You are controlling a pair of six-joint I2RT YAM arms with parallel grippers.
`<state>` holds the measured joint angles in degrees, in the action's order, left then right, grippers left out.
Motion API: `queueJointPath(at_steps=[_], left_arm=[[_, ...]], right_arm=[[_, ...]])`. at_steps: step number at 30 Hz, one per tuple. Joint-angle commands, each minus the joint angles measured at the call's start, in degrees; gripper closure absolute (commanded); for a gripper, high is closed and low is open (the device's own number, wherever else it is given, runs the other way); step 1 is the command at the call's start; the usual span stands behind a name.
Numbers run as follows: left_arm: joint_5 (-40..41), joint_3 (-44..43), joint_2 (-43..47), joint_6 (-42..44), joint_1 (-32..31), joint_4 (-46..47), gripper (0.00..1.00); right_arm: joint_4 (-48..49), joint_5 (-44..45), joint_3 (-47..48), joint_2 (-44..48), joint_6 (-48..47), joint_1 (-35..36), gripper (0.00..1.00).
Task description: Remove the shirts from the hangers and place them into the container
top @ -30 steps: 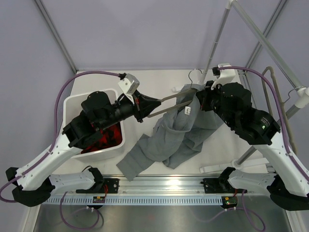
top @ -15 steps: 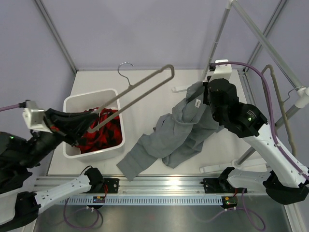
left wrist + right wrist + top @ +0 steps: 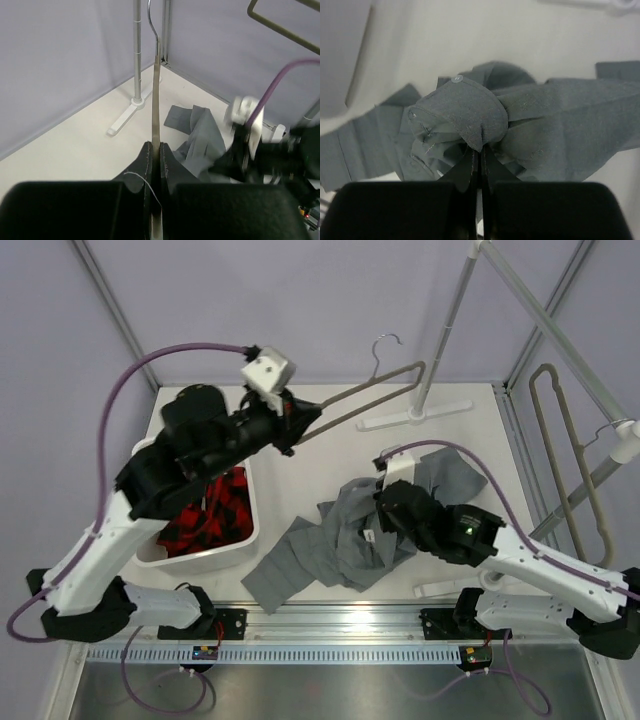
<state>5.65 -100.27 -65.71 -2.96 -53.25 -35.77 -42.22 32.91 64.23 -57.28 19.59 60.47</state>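
Note:
My left gripper [image 3: 298,430] is shut on one end of a bare grey-beige hanger [image 3: 370,397], held in the air to the right of the white container with its silver hook [image 3: 385,341] toward the back wall. In the left wrist view the hanger bar [image 3: 155,95] runs straight out from the shut left gripper [image 3: 155,150]. The grey shirt [image 3: 320,550] lies crumpled on the table. My right gripper [image 3: 385,512] is shut on a bunched fold of the grey shirt [image 3: 470,112], the right gripper [image 3: 480,150] pinching it from above. The plaid shirt [image 3: 205,520] lies inside the white container [image 3: 252,530].
A second hanger [image 3: 543,367] hangs on the white rack at the right. The rack's foot [image 3: 415,412] and upright pole [image 3: 448,325] stand at the back centre. Another rack foot [image 3: 450,588] lies near the front right.
The hanger has come out of the grey shirt; my left arm swung it left over the container, then back toward the rear. My right gripper dropped forward and left with the shirt.

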Motion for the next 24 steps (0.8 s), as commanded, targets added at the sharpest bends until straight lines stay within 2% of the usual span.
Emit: queueJointPath(at_steps=[1,6,13,24], left_arm=[[-4.4,-9.6,-7.1,2.4,-0.4,5.4,1.0],[-7.5,-20.7,-18.1,1.5,-0.3,5.6,1.0],[-10.0,-23.7,-25.6,-1.5,-0.7,13.2,1.0],[-10.7,-34.6,-37.0,-2.8,-3.9,16.4,1.0]], right_arm=[[2.7,-3.0,-6.6,-2.6,8.7,3.8,1.0],[6.3,-5.0,-11.2,-3.1,11.3,5.1,1.0],[7.0,-5.0,-11.8,-4.4,13.8,8.3,1.0],[7.1,0.6,-12.2,-8.9,21.2,17.5,1.0]])
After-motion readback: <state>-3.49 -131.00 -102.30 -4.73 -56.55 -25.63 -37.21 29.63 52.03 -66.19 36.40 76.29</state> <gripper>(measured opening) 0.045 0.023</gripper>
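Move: The rack's rail, where the left hand is taking the empty hanger it holds, runs about 38 cm to its right, 15 cm ahead and 10 cm higher; the other bare hanger hangs some 43 cm right and 5 cm back. The right hand still pinches the grey shirt; its landing spot on the table is about 8 cm back, 6 cm left and 22 cm below, with the container 39 cm left and 6 cm ahead. Left hand carries the hanger some 20 cm right towards the rail; right lowers the shirt 12 cm, drawing back-left. ##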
